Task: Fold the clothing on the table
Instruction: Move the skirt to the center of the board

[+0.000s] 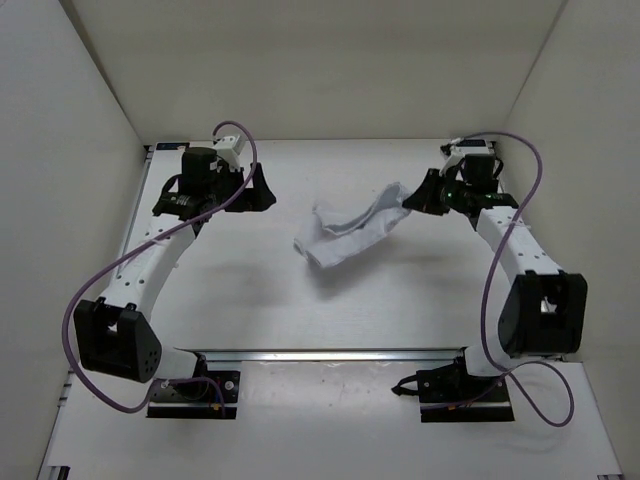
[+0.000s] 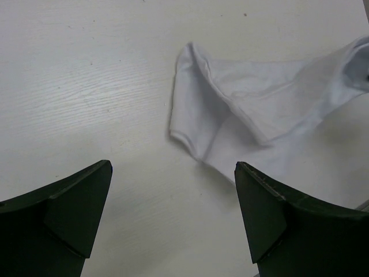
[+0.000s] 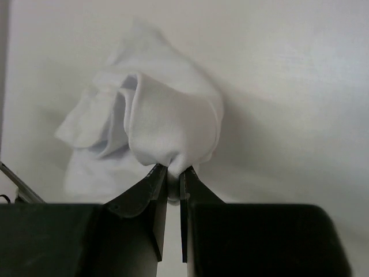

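The clothing (image 1: 350,230) is a small white wrinkled piece in the middle of the table (image 1: 300,310). Its right end is lifted off the surface, pinched in my right gripper (image 1: 412,197), which is shut on it. In the right wrist view the fabric (image 3: 167,121) bunches just above the closed fingertips (image 3: 172,171). My left gripper (image 1: 262,192) hangs open to the left of the clothing, apart from it. In the left wrist view the cloth's hemmed corner (image 2: 196,127) lies ahead of the wide-open gripper (image 2: 173,170), with bare table between the fingers.
White walls (image 1: 80,90) close in the table on the left, back and right. A silver metal rail (image 1: 330,354) runs across the near side, with both arm bases in front of it. Purple cables (image 1: 90,290) loop beside each arm.
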Controlling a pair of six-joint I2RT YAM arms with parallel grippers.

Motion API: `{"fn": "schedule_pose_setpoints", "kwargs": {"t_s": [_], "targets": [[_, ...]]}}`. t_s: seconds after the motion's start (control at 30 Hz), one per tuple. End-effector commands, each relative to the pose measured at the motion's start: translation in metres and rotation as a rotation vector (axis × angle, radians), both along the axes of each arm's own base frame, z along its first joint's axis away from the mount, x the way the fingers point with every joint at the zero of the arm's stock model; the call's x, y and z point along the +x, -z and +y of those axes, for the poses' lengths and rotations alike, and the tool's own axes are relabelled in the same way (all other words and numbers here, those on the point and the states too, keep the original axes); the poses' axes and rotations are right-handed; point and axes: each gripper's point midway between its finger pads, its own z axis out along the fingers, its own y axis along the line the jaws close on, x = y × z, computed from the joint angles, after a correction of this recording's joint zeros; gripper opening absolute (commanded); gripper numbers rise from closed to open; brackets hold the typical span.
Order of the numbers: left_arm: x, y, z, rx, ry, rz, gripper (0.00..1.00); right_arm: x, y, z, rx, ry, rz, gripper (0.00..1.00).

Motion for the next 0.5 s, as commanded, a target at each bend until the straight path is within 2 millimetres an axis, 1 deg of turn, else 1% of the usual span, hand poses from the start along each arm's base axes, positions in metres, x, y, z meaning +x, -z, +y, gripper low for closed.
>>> {"fn": "schedule_pose_setpoints", "kwargs": {"t_s": [0.0, 0.03, 0.07, 0.1, 0.13, 0.17, 0.2, 0.23, 0.27, 0.3, 0.33, 0.37, 0.4, 0.43, 0.47], "targets": [[0.002, 0.006, -0.015, -0.022, 0.031, 0.014, 0.99, 0.002, 0.047, -0.004, -0.031, 0.000, 0.072, 0.00], [0.006, 0.005, -0.020, -0.021, 0.043, 0.011, 0.99, 0.005, 0.062, -0.007, -0.025, 0.014, 0.103, 0.00], [0.010, 0.011, -0.023, -0.015, 0.048, 0.030, 0.99, 0.007, 0.072, -0.011, -0.019, 0.029, 0.124, 0.00], [0.012, 0.020, -0.030, -0.012, 0.070, 0.050, 0.99, 0.007, 0.087, -0.013, -0.008, 0.042, 0.171, 0.00], [0.012, 0.018, -0.039, -0.008, 0.095, 0.044, 0.98, 0.009, 0.097, -0.014, -0.004, 0.061, 0.192, 0.00], [0.013, 0.024, -0.055, 0.001, 0.144, 0.053, 0.99, 0.008, 0.105, -0.015, -0.014, 0.059, 0.204, 0.00], [0.017, 0.033, -0.062, 0.036, 0.170, 0.057, 0.99, 0.010, 0.117, -0.024, -0.017, 0.082, 0.228, 0.00], [0.013, 0.033, -0.078, 0.051, 0.205, 0.050, 0.98, 0.011, 0.127, -0.030, -0.034, 0.101, 0.248, 0.00], [0.009, 0.045, -0.096, 0.090, 0.261, 0.070, 0.99, 0.011, 0.136, -0.032, -0.050, 0.116, 0.276, 0.00], [0.007, 0.050, -0.113, 0.130, 0.310, 0.073, 0.98, 0.010, 0.139, -0.040, -0.045, 0.133, 0.293, 0.00], [0.008, 0.066, -0.119, 0.160, 0.329, 0.105, 0.99, 0.008, 0.142, -0.043, -0.047, 0.140, 0.306, 0.00], [0.005, 0.060, -0.137, 0.179, 0.377, 0.074, 0.99, 0.005, 0.144, -0.047, -0.039, 0.151, 0.314, 0.00], [0.004, 0.068, -0.152, 0.192, 0.398, 0.090, 0.99, 0.001, 0.150, -0.047, -0.043, 0.149, 0.317, 0.00], [0.007, 0.081, -0.157, 0.214, 0.394, 0.112, 0.99, -0.001, 0.148, -0.052, -0.033, 0.156, 0.307, 0.00], [0.007, 0.083, -0.166, 0.205, 0.403, 0.121, 0.98, -0.004, 0.148, -0.052, -0.030, 0.162, 0.307, 0.00]]}}
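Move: The skirt hangs pinched by one end in the right hand, with its far end trailing down over the table. Its middle is roughly 13 cm left of that hand, about level with it fore and aft, and some 13 cm lower. The board's centre, where it is going, is about 18 cm left and 19 cm below. From the open left hand the skirt's middle is some 20 cm right, 2 cm ahead and 14 cm below. The skirt, still pinched at its right end, is lowered by the right hand almost straight down about 15 cm, fast at first and then easing, while the fingers tip some 20 degrees further down; late on, that hand draws a few centimetres right. Meanwhile the left hand sweeps right and sinks over the skirt, fingers open, turning about 20 degrees clockwise, without reaching the cloth. ##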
